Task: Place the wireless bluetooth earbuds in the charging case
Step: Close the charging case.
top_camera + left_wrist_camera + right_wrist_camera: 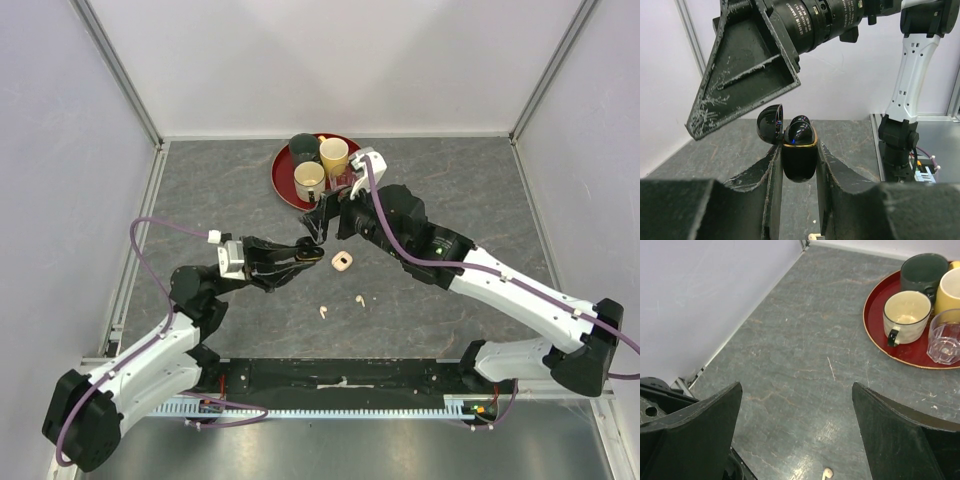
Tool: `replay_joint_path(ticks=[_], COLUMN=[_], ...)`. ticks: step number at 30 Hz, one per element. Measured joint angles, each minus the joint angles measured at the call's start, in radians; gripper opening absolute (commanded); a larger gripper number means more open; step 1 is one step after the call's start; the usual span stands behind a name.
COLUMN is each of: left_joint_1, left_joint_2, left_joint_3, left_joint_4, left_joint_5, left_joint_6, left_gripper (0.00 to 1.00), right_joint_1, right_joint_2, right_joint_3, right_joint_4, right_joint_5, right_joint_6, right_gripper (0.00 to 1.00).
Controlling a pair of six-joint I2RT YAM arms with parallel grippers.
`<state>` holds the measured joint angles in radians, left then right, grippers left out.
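My left gripper [799, 150] is shut on a glossy black charging case [799, 165] with a gold rim, held upright off the table with its lid [771, 125] flipped open. Shiny black earbuds [800, 132] sit in its mouth. My right gripper [796, 386] stands open and empty, hovering just above and beyond the case; one of its fingers [745, 75] fills the upper left of the left wrist view. From above, the two grippers [306, 256] [320, 222] nearly meet. Two cream-white earbuds [323, 311] [358, 299] lie loose on the table, near a cream charging case [342, 262].
A red tray [283, 178] at the back holds a dark cup [303, 146], a yellow mug [334, 154], a cream cup [309, 179] and a clear glass [944, 340]. Grey walls close in the left, right and back sides.
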<state>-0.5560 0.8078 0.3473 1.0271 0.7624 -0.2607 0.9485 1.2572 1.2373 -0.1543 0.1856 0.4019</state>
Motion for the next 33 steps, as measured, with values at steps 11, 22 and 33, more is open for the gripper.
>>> replay_joint_path(ticks=[11, 22, 33], left_joint_1=[0.000, -0.002, -0.002], left_joint_2=[0.031, 0.030, 0.015], left_joint_3=[0.000, -0.001, 0.003], left_joint_4=[-0.001, -0.041, -0.193], left_joint_5=[-0.013, -0.112, -0.259], left_joint_6=[0.000, -0.001, -0.051], left_gripper=[0.02, 0.02, 0.02], right_joint_1=[-0.006, -0.011, -0.008], right_joint_2=[0.030, 0.019, -0.002], right_joint_3=[0.000, -0.039, -0.065], right_joint_4=[-0.013, 0.000, -0.029], right_joint_5=[-0.023, -0.038, 0.167], right_joint_6=[0.018, 0.051, 0.079], right_gripper=[0.98, 0.98, 0.98])
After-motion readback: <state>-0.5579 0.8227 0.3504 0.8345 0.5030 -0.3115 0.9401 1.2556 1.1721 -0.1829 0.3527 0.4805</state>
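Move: The left hand holds the charging case up off the table, lid open on the forward side. The near finger of the wide-open right gripper is about 5 cm ahead of the left hand, 2 cm right and 3 cm above. From the right hand the case lies some 8 cm back, 6 cm left and 3 cm lower. Some 30 cm below the left hand, a small white box lies about 14 cm ahead and 9 cm right, a white earbud 14 cm right and 1 cm ahead. Still pinching the case, the left hand carries it about 5 cm forward and 3 cm down, its open-lid side leading towards the right gripper's near finger, rolling forward some 15 degrees and swinging a little counter-clockwise. The right gripper, kept wide open, sinks about 3.5 cm, then slides some 3 cm to the right and 2 cm forward while turning about 10 degrees clockwise. The finger stands clear of the case at the end. ##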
